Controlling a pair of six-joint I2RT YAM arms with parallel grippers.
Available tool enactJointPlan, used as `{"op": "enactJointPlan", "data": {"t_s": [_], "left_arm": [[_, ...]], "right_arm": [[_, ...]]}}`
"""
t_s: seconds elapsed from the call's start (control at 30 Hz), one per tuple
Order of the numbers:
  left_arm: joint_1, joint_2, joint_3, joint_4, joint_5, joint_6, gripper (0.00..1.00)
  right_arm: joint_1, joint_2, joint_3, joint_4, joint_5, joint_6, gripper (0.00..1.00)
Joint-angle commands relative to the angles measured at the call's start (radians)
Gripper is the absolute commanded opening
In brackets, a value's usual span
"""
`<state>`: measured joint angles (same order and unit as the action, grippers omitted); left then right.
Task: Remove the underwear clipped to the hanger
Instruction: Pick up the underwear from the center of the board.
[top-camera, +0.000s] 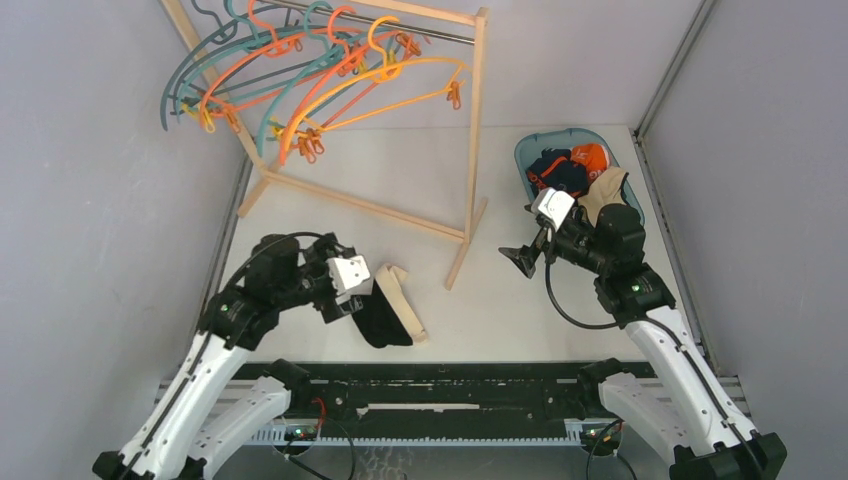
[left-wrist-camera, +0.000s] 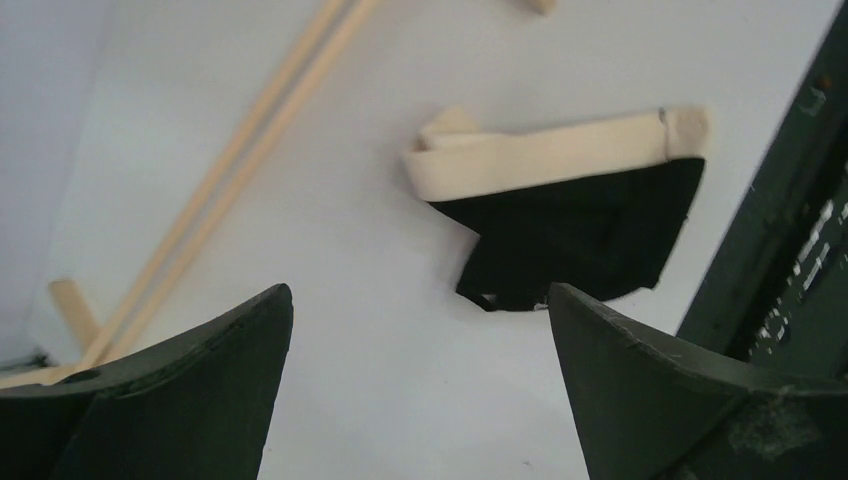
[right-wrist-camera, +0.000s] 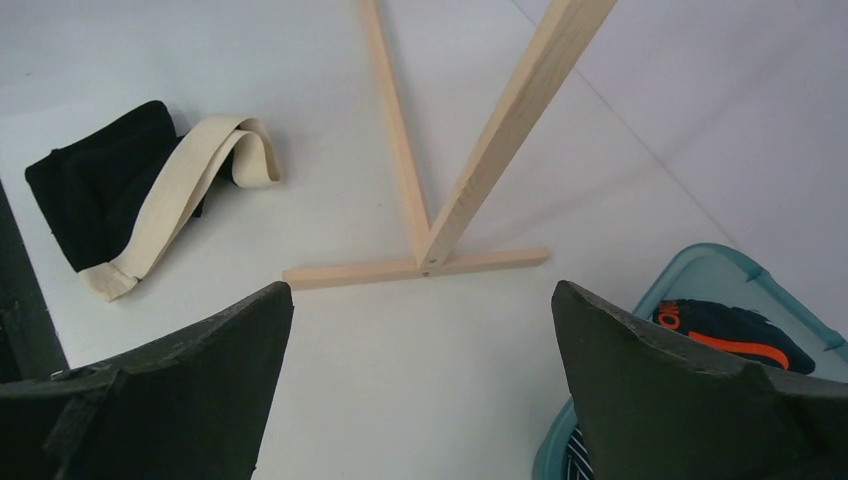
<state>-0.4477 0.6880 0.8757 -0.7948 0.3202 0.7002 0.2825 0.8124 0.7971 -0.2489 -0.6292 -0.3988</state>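
A black underwear (top-camera: 385, 315) with a cream waistband lies flat on the table near the front edge. My left gripper (top-camera: 352, 305) hovers just left of it, open and empty. In the left wrist view the black underwear (left-wrist-camera: 580, 235) lies ahead and to the right of the open left gripper (left-wrist-camera: 420, 292). My right gripper (top-camera: 525, 258) is open and empty beside the blue basket (top-camera: 530, 150). In the basket lie navy-and-orange underwear (top-camera: 565, 168) and a beige one (top-camera: 605, 190). The hangers (top-camera: 300, 70) on the rail carry bare clips.
The wooden rack's foot (right-wrist-camera: 415, 268) and upright (top-camera: 473, 130) stand between the two arms. The right wrist view shows the open right gripper (right-wrist-camera: 421, 288), the basket's rim (right-wrist-camera: 700, 275) at right and the black underwear (right-wrist-camera: 100, 190) at far left. Grey walls close in both sides.
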Motion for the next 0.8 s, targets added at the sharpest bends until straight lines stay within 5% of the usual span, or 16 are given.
{"op": "enactJointPlan", "data": {"t_s": [0.0,0.77], "left_arm": [[-0.008,0.06,-0.072,0.003,0.103,0.134,1.0],[-0.259,0.546,-0.205,0.186,-0.086,0.099,0.78]], "right_arm": [[-0.004,-0.014,-0.01,0.076,0.027,0.031,1.0],[-0.017,-0.016,-0.013,0.052,-0.015,-0.007,1.0]]}}
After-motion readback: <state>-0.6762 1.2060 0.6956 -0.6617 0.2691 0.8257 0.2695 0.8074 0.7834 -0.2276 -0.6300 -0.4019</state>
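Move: About 20 cm below the left hand lies the black underwear with the beige waistband, its middle some 7 cm to the right and roughly level with the hand in reach. The rack's bottom rail crosses about 24 cm ahead of that underwear, and the rack's right foot bar sits around 17 cm to the underwear's right and 17 cm farther out. For the idle right hand, the underwear is some 24 cm left, 5 cm back and 24 cm below. Sinking about 17 cm towards the underwear, the left hand drifts some 4 cm right and a little back, slowing as it comes down over the black cloth beside the waistband. Meanwhile the wrist swings some 35 degrees so the fingers point much more steeply down, and from wide open they begin to close, by about a fifth; whether they touch the cloth can't be seen. ##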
